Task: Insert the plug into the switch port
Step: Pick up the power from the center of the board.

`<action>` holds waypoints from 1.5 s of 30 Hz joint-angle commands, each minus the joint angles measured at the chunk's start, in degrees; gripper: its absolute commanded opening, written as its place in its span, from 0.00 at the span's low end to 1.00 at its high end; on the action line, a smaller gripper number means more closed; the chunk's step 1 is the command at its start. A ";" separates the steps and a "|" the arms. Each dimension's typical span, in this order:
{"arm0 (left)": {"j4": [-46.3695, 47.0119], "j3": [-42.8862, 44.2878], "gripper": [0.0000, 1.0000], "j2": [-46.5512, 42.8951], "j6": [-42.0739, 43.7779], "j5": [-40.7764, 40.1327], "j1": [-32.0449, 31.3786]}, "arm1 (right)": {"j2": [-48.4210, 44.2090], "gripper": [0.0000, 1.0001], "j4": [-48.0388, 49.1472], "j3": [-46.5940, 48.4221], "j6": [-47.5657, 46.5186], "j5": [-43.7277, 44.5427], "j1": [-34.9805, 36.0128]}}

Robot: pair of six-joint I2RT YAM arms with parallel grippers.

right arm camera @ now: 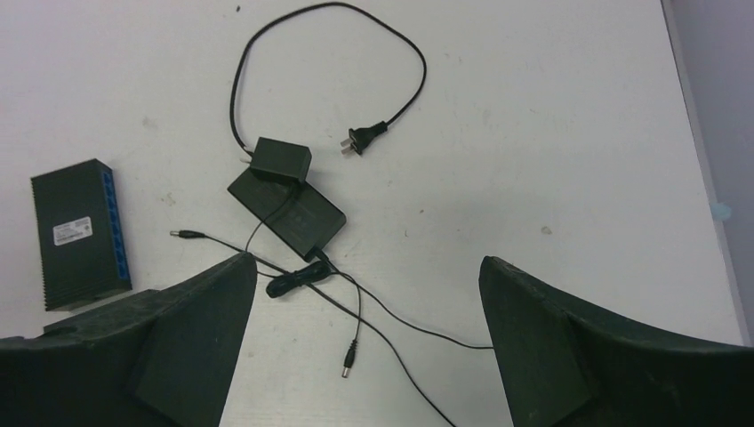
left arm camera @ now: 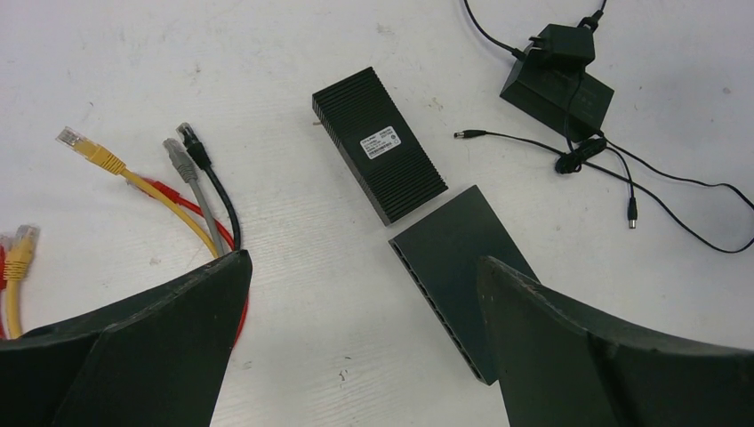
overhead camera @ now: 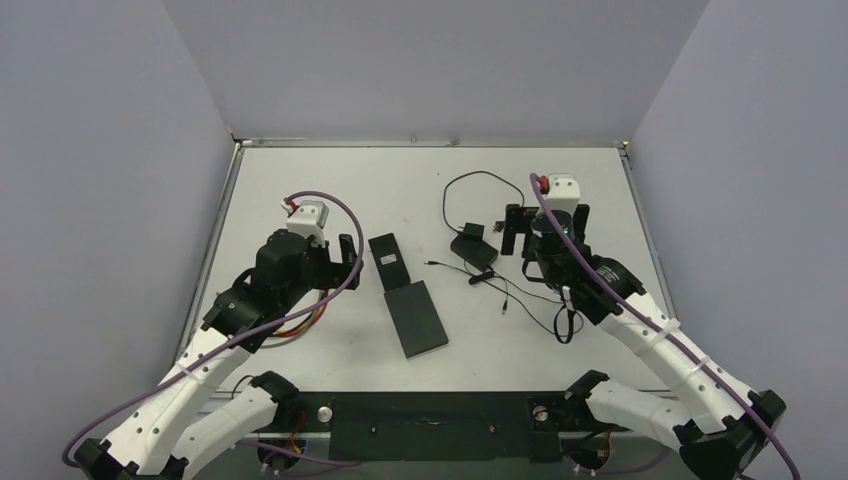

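Observation:
Two switches lie mid-table: a small ribbed black one (overhead camera: pixel 387 261) (left arm camera: pixel 378 142) (right arm camera: pixel 76 231) showing blue ports, and a flat dark one (overhead camera: pixel 417 318) (left arm camera: pixel 449 258) with a row of ports on its left edge. Ethernet plugs, yellow (left arm camera: pixel 80 144), grey (left arm camera: pixel 176 151) and black (left arm camera: pixel 188 135), lie loose left of them. Two barrel plugs (right arm camera: pixel 349 363) (right arm camera: pixel 185 235) trail from black adapters (overhead camera: pixel 474 247) (right arm camera: pixel 286 209). My left gripper (overhead camera: pixel 318 262) (left arm camera: pixel 363 258) hangs open above bare table beside the flat switch. My right gripper (overhead camera: pixel 547 228) (right arm camera: pixel 366 258) is open above the adapter wires, holding nothing.
A mains plug (right arm camera: pixel 360 140) on a looped black cord lies behind the adapters. Another yellow-ended cable (left arm camera: pixel 22 240) and a red cable (left arm camera: pixel 173 194) run under my left gripper. The table's right edge (right arm camera: pixel 702 178) is near my right gripper.

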 commanded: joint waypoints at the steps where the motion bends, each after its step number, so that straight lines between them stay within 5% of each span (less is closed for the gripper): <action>1: 0.78 1.03 0.99 0.55 -0.45 1.75 0.61 | 6.05 0.88 -2.54 3.01 -1.11 -1.11 0.29; 14: 0.73 0.82 0.99 -1.18 -0.66 2.94 1.31 | 21.77 0.69 2.90 5.39 4.25 -7.89 -1.22; 45: 1.87 0.52 0.99 -0.46 -0.89 8.78 5.02 | 42.58 0.42 13.84 6.68 10.30 -18.36 0.62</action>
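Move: The DC plug at the end of the longer power cable lies about 18 cm to the right hand's left, 6 cm farther out and some 25 cm below. The power brick is about 9 cm ahead and 9 cm left of the hand; the wall adapter on top of it sits some 3 cm beyond the brick's middle. The tied cable bundle is about 2 cm ahead and 8 cm left. From the left hand the plug lies about 10 cm ahead, 17 cm right, 22 cm below. Towards the DC plug, the right hand drops steeply at first, then swings left as it keeps sinking, about 19 cm down and 11 cm left in all, with a smaller reach forward. The fingers tip some 30 degrees further down and narrow from nearly wide open to a bit under half, ending still above the longer cable, between plug and bundle, with no contact visible. ##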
